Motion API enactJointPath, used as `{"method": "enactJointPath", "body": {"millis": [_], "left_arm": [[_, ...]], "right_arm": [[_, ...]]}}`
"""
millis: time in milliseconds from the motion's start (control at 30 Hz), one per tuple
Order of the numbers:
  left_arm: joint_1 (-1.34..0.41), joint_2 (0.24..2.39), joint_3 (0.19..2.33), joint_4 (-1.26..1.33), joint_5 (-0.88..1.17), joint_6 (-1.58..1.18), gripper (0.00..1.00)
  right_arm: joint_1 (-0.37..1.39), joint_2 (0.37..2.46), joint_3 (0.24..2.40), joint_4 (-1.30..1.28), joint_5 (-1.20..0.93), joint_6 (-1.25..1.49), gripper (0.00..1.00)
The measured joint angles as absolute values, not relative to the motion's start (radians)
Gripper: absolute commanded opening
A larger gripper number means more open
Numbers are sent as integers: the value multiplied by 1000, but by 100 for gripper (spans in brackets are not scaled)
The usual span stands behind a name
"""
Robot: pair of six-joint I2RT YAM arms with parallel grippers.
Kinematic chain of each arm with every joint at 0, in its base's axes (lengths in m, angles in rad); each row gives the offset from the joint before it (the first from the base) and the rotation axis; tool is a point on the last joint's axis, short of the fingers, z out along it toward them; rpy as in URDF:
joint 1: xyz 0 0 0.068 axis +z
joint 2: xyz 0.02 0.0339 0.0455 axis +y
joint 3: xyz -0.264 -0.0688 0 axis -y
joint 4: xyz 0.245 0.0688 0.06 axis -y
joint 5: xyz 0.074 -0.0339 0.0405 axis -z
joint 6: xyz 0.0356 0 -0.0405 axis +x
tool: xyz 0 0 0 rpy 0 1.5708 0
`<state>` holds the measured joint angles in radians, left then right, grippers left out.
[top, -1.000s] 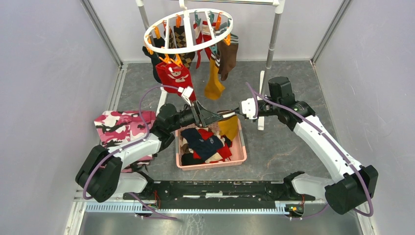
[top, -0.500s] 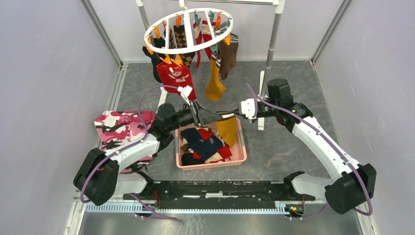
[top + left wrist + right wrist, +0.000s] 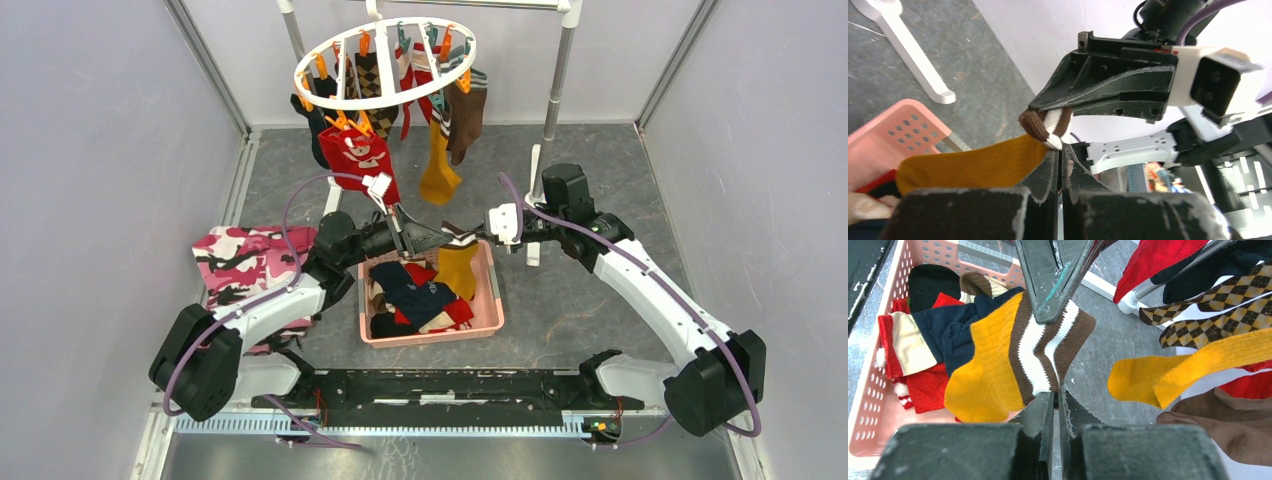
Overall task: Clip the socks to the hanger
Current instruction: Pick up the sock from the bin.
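Note:
A mustard sock with a brown-and-white striped cuff hangs over the pink basket, stretched between both grippers. My left gripper is shut on one edge of the cuff, its tips meeting at the left gripper. My right gripper is shut on the opposite edge, seen up close as the right gripper under the sock. The white round hanger hangs at the back with several socks clipped to it.
More socks lie in the basket. A pink camouflage cloth lies at the left. The metal rack's pole and white foot stand behind the right arm. In the right wrist view, argyle and mustard hanging socks are close by.
My left gripper has shut on the sock's cuff. The right arm has shifted slightly left, and the sock now hangs lower between the two grippers.

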<state>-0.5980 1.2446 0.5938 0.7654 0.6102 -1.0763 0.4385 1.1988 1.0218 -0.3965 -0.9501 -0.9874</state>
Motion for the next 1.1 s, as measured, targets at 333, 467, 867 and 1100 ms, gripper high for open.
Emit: {"method": "enactJointPath", "body": {"millis": [333,467,867,1100], "left_arm": [[-598,1086,591,498,466,-590,2],[-598,999,523,541,419,-418,2],[-599,953,447,680,505,-235,2],[-624,962,448,738,544,-234,2]], "right_arm": [[421,1217,1021,-374,-973,-850,69],[394,1229,986,-282,-1023,-694,74],[385,1299,797,218,-1150,-30,81],[424,1317,787,360,-1153,181,78]]}}
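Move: Both hands still pinch the yellow sock's striped cuff: its middle lies about 2 cm right of the left hand and 3 cm left of the right hand, level with both. From the left hand, the pink bin is roughly 8 cm back, 4 cm left and 21 cm below; the hanging yellow sock is some 12 cm ahead, 2 cm left and about 3 cm higher. Right fingers open wide, releasing the cuff, while the left keeps its pinch, shifting 4 cm left, swivelling some 50 degrees. ##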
